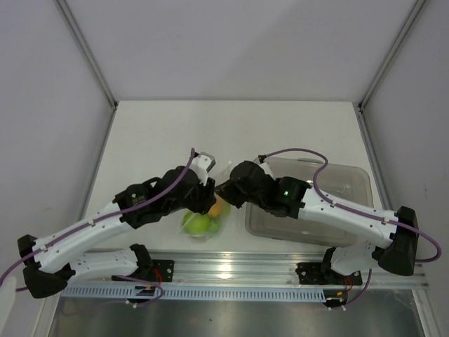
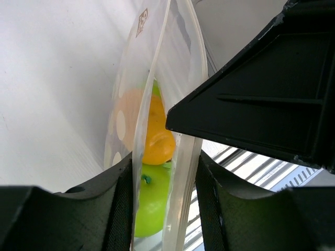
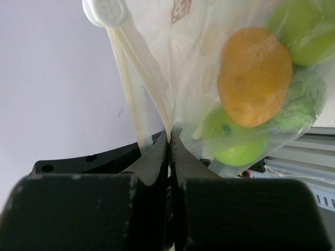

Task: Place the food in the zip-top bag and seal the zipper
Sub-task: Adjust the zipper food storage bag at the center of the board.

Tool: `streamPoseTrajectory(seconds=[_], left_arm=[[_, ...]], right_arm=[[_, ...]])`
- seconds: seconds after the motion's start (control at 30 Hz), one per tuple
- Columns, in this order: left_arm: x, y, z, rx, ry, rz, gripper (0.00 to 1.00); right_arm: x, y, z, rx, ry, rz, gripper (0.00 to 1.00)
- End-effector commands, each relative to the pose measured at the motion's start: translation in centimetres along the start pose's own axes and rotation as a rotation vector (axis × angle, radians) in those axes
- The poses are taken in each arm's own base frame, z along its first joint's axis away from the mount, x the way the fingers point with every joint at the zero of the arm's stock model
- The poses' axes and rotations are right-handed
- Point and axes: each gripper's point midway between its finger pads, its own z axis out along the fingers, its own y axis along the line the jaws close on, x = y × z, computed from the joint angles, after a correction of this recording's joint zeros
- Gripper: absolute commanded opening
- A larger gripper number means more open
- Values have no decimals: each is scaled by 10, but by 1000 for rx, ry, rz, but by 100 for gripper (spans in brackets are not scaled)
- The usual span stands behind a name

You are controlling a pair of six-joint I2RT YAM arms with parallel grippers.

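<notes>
The zip-top bag (image 1: 203,226) hangs between my two grippers, near the table's front edge. Through its clear plastic I see the food: an orange (image 3: 255,76), a round green fruit (image 3: 233,138) and more yellow-green fruit (image 3: 301,31). My right gripper (image 3: 170,137) is shut on the bag's edge just below the zipper (image 3: 133,68). A white tab (image 3: 107,10) sits at the far end of the zipper. My left gripper (image 2: 163,162) straddles the bag's mouth. Its left finger (image 2: 123,204) touches one strip, and a gap remains at the other finger. The orange (image 2: 157,138) and green fruit (image 2: 152,204) lie below.
A rigid clear tub (image 1: 351,175) stands on the table under my right arm, right of the bag. A metal rail (image 1: 280,270) runs along the near edge. My right arm's black body (image 2: 261,104) crowds close beside the left gripper.
</notes>
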Motion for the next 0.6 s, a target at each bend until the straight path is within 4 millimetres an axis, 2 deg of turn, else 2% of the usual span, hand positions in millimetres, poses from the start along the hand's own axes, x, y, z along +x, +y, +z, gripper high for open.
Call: streamPoseTrajectory(seconds=[0.0,0.03,0.2,0.33,0.43,0.47,0.53,0.57], left_arm=[[0,5,-3,-21,-20,18,47],[2,6,-2,-26,-16,14,41],[4,8,-1,-36,-14,12,26],[4,8,-2,-33,-16,13,21],[3,7,-4,-28,-20,12,14],[2,7,-4,-25,-23,11,13],[1,6,-5,-19,-25,17,8],[2,4,-5,-11,-16,20,7]], right_arm=[[-8,26,-17,-75,-35,36,0],[-8,27,-18,-82,-34,37,0],[-4,23,-14,-72,-19,18,0],[-4,23,-13,-74,-18,0,5],[-5,28,-16,-92,-27,-50,25],[-4,31,-18,-107,-21,-75,42],[-5,34,-22,-114,-20,-163,50],[-5,43,-28,-134,-17,-201,57]])
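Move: The left hand has the bag's open rim between its half-open fingertips, right at its hand point. The orange in the bag lies some 14 cm below it, about 2 cm ahead and 2 to its right; the green apple lies 16 cm below, 4 back and 4 to its left. The right hand still pinches the rim at its fingertips. From there the zipper slider is about 8 cm ahead and 2 right, roughly level, and the orange 2 cm left and some 16 below. Sinking a bare 1 cm and easing slightly left, the left hand closes its fingers almost shut, bringing the two rim panels together and pinching them. The right hand stays in place, keeping its pinch at first, then opens to about half and lets go of the rim, its wrist turning only some 5 degrees. ##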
